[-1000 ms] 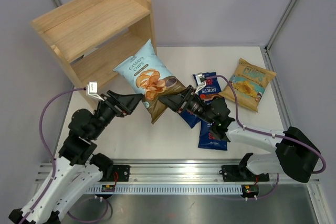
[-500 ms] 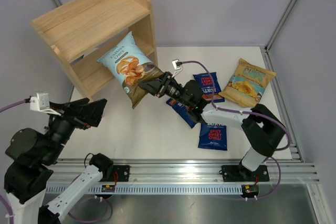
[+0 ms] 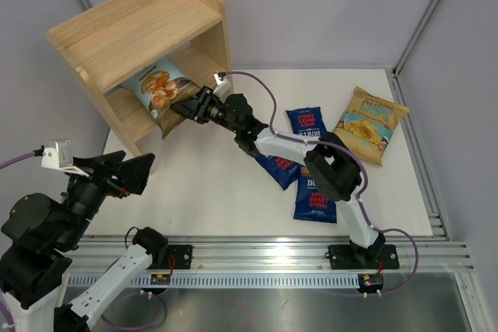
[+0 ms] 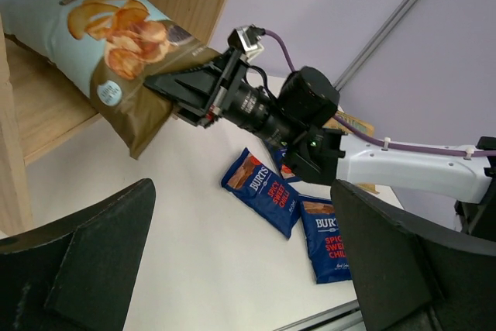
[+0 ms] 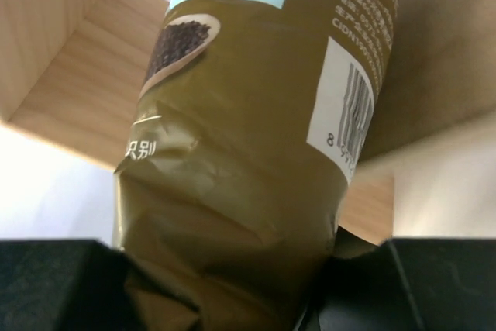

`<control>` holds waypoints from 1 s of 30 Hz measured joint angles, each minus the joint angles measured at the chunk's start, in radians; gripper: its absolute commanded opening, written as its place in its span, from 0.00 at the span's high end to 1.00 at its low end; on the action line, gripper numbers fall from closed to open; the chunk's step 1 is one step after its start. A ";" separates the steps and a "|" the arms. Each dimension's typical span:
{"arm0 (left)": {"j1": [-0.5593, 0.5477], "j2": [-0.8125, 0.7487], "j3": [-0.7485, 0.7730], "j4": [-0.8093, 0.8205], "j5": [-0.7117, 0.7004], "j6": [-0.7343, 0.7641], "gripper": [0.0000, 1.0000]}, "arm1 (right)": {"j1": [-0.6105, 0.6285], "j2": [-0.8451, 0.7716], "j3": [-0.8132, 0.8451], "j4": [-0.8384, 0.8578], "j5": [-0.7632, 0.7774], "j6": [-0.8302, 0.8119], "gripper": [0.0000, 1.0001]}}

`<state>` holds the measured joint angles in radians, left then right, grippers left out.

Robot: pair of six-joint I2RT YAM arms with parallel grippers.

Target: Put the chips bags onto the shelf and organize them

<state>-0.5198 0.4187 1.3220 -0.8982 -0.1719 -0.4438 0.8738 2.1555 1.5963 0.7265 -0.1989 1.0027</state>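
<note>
My right gripper (image 3: 187,108) is shut on the olive bottom end of the Cassava Chips bag (image 3: 156,91) and holds its pale blue top inside the lower tier of the wooden shelf (image 3: 136,29). The bag also shows in the left wrist view (image 4: 101,36) and fills the right wrist view (image 5: 256,153). My left gripper (image 3: 128,172) is open and empty, raised near the table's front left. Three dark blue Burts bags (image 3: 315,196) lie mid-table, two clear in the left wrist view (image 4: 263,191). The tan-yellow Chips bag (image 3: 366,124) lies at the far right.
The shelf stands at the far left corner, its upper tier bare. The right arm (image 3: 272,141) stretches across the table's middle toward the shelf. A metal rail (image 3: 257,258) runs along the near edge. Grey walls close the back and sides.
My right gripper has carried the Cassava Chips bag left and back, from mid-table into the shelf's lower tier. My left gripper drew back to the front left.
</note>
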 measured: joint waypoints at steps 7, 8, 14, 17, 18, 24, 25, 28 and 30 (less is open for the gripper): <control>0.000 0.000 0.000 0.000 0.010 -0.002 0.01 | 0.045 0.194 0.377 -0.221 0.013 0.001 0.86; 0.000 0.000 0.000 0.000 0.011 -0.002 0.01 | 0.052 0.217 0.415 -0.243 0.018 0.002 0.86; 0.000 0.000 0.000 0.000 0.016 -0.008 0.01 | 0.097 0.312 0.583 -0.331 0.035 0.011 0.85; 0.000 0.000 0.000 0.000 0.018 -0.010 0.01 | 0.110 0.330 0.621 -0.359 0.046 0.018 0.80; 0.000 0.000 -0.001 0.000 0.018 -0.010 0.01 | 0.113 0.330 0.623 -0.363 0.053 0.020 0.77; 0.000 0.000 -0.003 0.000 0.018 -0.010 0.01 | 0.114 0.310 0.577 -0.360 0.068 0.024 0.54; 0.000 0.000 -0.003 0.000 0.018 -0.010 0.01 | 0.114 0.293 0.547 -0.360 0.077 0.023 0.48; 0.000 0.000 -0.011 0.000 0.018 -0.011 0.01 | 0.116 0.233 0.469 -0.368 0.092 0.013 0.22; 0.000 0.000 -0.020 0.000 0.018 -0.013 0.01 | 0.116 0.186 0.426 -0.381 0.098 -0.002 0.01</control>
<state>-0.5201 0.4187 1.3018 -0.8986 -0.1535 -0.4572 0.9901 2.3417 2.0228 0.3458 -0.1013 1.0004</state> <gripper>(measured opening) 0.988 0.832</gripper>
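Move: The right hand holds the cassava chips bag by its lower end. The bag's middle lies about 8 cm left, 5 cm ahead and slightly above. The place it is taken to, the left end of the lower shelf, is some 12 cm left, about level front to back and about 3 cm lower. The shelf's right side board stands roughly 12 cm right and 7 cm ahead. From the left hand that place is about 23 cm ahead, 9 cm left and 17 cm below. Leftwards along the open front of the lower shelf, the right hand carries the cassava chips bag about 10 cm towards the left side board, its wrist barely turning. It pauses there, then spreads its fingers to let go of the bag's lower end while easing some 2 cm back to the right. ##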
